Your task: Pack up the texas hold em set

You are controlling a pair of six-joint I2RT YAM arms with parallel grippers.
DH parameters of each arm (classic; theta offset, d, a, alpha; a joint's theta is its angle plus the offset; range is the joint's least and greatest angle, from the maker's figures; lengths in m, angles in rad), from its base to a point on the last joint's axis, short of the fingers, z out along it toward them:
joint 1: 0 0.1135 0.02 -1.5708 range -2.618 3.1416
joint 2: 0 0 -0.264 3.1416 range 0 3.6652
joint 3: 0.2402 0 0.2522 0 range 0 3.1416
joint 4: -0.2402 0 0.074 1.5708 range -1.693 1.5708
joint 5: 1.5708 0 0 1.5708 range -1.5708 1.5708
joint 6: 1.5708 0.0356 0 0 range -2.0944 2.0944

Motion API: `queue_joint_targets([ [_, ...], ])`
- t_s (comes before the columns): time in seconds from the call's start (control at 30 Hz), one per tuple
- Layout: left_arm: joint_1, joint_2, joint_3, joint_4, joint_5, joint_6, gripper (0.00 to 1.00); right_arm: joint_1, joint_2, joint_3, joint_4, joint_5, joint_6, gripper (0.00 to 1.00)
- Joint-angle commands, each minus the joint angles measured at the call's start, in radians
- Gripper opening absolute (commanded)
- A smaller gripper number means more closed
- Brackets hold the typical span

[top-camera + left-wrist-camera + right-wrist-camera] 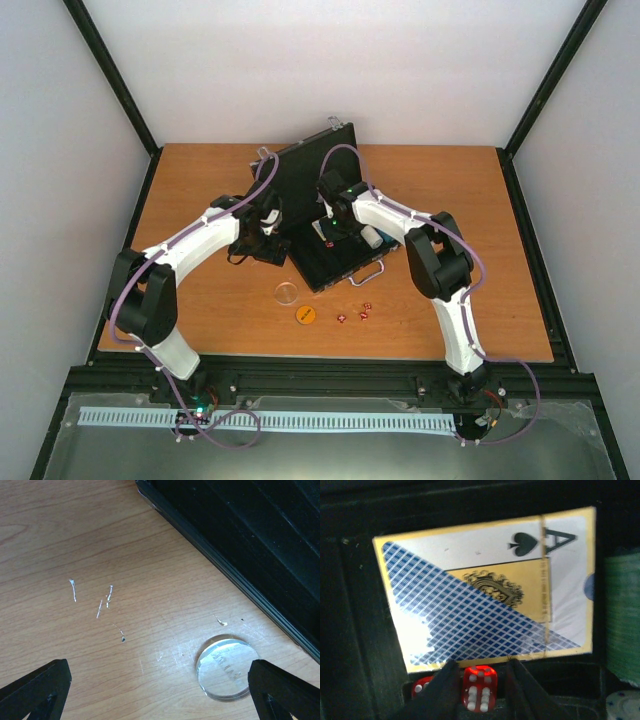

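The black briefcase point(318, 200) of the texas hold em set lies open, lid upright. My right gripper point(335, 234) reaches down into its base. In the right wrist view, the gripper point(481, 663) stands slightly open around a red die point(480, 687); the die touches the left finger, with a small gap on the right. Another red die point(422, 686) lies beside it, below the blue-white card box point(490, 587). My left gripper point(159, 680) hangs wide open over the table left of the case point(250, 535), the clear disc point(223, 668) just inside its right finger.
On the wood in front of the case lie the clear disc point(286, 293), an orange disc point(306, 315) and three small red dice point(364, 314). Green chips point(622, 615) and a white chip point(622, 705) sit in the case right of the card box.
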State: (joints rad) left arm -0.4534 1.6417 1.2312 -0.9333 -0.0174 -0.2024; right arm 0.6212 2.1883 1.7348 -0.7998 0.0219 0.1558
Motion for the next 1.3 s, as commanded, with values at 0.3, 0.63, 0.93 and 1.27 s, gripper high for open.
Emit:
queue_joint_targets([
  [0.3,0.004,0.013,0.016,0.015,0.005,0.009,1.00,-0.006,-0.044,0.035,-0.006,-0.023,0.011,0.43],
  [0.63,0.004,0.017,0.019,0.016,0.006,0.009,1.00,-0.005,-0.041,0.073,-0.045,-0.102,0.017,0.43],
  [0.93,0.004,0.016,0.015,0.017,0.004,0.009,1.00,-0.005,-0.042,0.014,-0.074,-0.001,0.012,0.42],
  [1.27,0.004,0.021,0.022,0.011,0.006,0.011,1.00,-0.004,-0.036,-0.015,-0.075,0.033,0.010,0.42],
])
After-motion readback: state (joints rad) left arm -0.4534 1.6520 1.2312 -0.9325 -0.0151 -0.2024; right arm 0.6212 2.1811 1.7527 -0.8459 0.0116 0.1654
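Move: The right fingertips still pinch a red die at the near edge of the card deck; the slot's other die lies about 2 cm to the right hand's left, 1 cm back and 1 cm lower. The deck's middle is some 4 cm ahead and 2 cm left of that hand, the green chips about 7 cm ahead and 5 cm right, the white chips 2 cm ahead and 8 cm right, all roughly 1 cm below it. From the idle left hand that other die is about 9 cm ahead, 14 cm right and 6 cm lower. Opening first, nearly in place, the right fingers part to a little under half open and let go of the die in the slot beside the card deck. The hand then swings up and to its left, roughly 2 cm each way with a slight tilt, and returns right and down, stopping about 0.5 cm above where it began, fingers still parted. ##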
